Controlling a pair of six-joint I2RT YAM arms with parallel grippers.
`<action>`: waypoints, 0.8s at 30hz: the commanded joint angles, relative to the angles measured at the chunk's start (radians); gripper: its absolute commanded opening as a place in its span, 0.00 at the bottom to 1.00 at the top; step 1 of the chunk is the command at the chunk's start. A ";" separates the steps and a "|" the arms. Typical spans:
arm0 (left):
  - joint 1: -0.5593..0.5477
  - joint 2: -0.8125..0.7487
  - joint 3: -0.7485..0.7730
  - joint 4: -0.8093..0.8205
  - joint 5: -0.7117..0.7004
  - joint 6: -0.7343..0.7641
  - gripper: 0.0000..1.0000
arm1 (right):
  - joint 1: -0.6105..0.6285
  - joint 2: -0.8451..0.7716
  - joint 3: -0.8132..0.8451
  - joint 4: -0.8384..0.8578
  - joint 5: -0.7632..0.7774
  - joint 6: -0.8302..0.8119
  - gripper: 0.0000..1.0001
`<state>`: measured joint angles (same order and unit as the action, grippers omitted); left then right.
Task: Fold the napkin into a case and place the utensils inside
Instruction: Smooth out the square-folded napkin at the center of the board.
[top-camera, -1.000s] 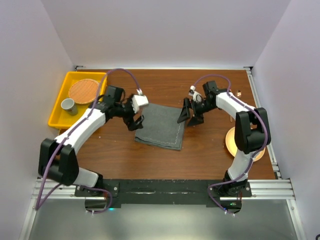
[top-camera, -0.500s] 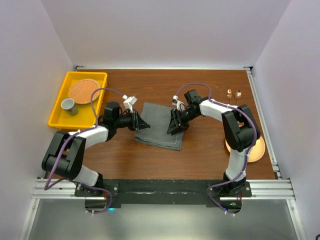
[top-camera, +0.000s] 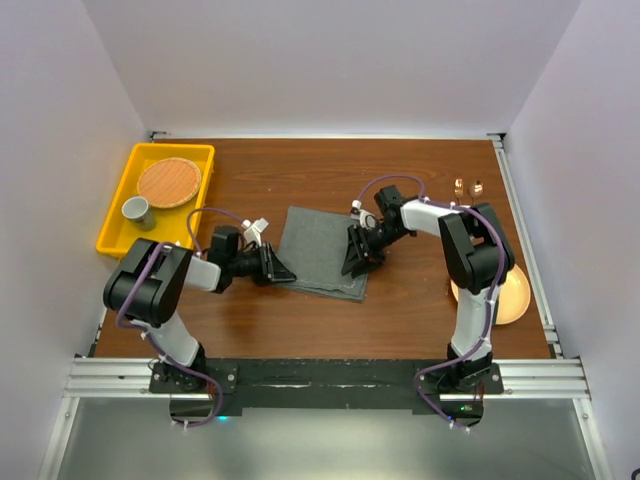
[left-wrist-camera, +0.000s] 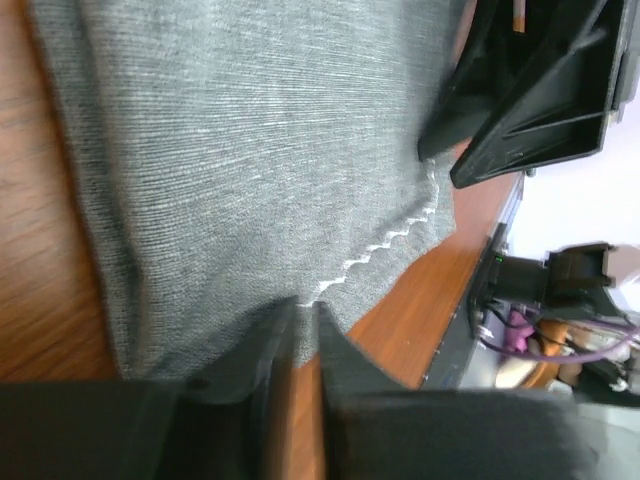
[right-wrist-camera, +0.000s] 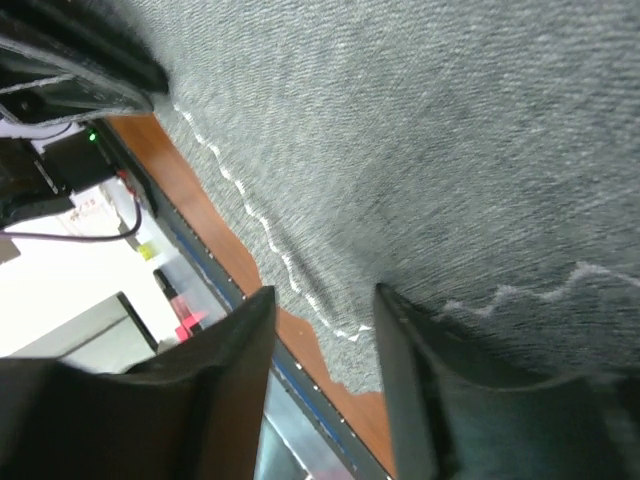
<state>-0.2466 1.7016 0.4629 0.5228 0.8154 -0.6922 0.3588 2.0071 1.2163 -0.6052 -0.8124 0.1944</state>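
Note:
The dark grey napkin (top-camera: 320, 245) lies flat on the wooden table, mid-table. My left gripper (top-camera: 283, 272) is low at its near-left corner. In the left wrist view its jaws (left-wrist-camera: 305, 312) are pinched on the stitched hem of the napkin (left-wrist-camera: 250, 150). My right gripper (top-camera: 352, 268) is at the near-right corner. Its jaws (right-wrist-camera: 325, 305) stand apart over that corner of the napkin (right-wrist-camera: 450, 130), one finger resting on the cloth. Copper heads of the utensils (top-camera: 467, 186) show at the far right, partly behind the right arm.
A round orange plate (top-camera: 512, 295) sits at the right edge, partly under the right arm. A yellow tray (top-camera: 118, 225) at the far left holds a woven round mat (top-camera: 168, 181) and a grey cup (top-camera: 136, 210).
Both arms came down and toward me to the napkin's near corners. Both pairs of jaws narrowed from wide open, and the left closed on the hem.

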 joint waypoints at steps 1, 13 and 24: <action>0.010 -0.122 0.028 0.036 0.142 0.028 0.60 | -0.009 -0.065 0.084 -0.100 -0.077 -0.098 0.58; -0.008 -0.096 0.157 0.311 0.165 -0.149 1.00 | -0.009 -0.061 0.213 0.093 -0.289 0.016 0.98; 0.026 0.237 0.194 0.293 0.054 -0.181 1.00 | -0.040 0.188 0.258 0.024 -0.274 -0.127 0.98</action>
<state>-0.2333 1.8984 0.6403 0.8085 0.9318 -0.8719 0.3309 2.1918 1.4456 -0.5289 -1.0996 0.1539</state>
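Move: The folded napkin's middle lies about 5 cm ahead and 8 cm to the right of the left hand, whose fingertips are down at its near-left part; from the right hand it is some 4 cm ahead and 5 cm left, both about 1 cm below. The yellow tray is centred 17 cm ahead and 28 cm left of the left hand. The plate is 4 cm back and 32 cm right of the right hand. Both hands lift their fingertips off the napkin's nearer part and hop forward over it in tall arcs, the left some 15 cm high and the right about 12, while both grippers spread wide open. They come down again 5 to 6 cm farther forward and a little inward, towards the napkin's middle, with the right fingers tipped up nearly 20 degrees flatter and the left about 10, each bringing a spread fingertip down to the cloth. ##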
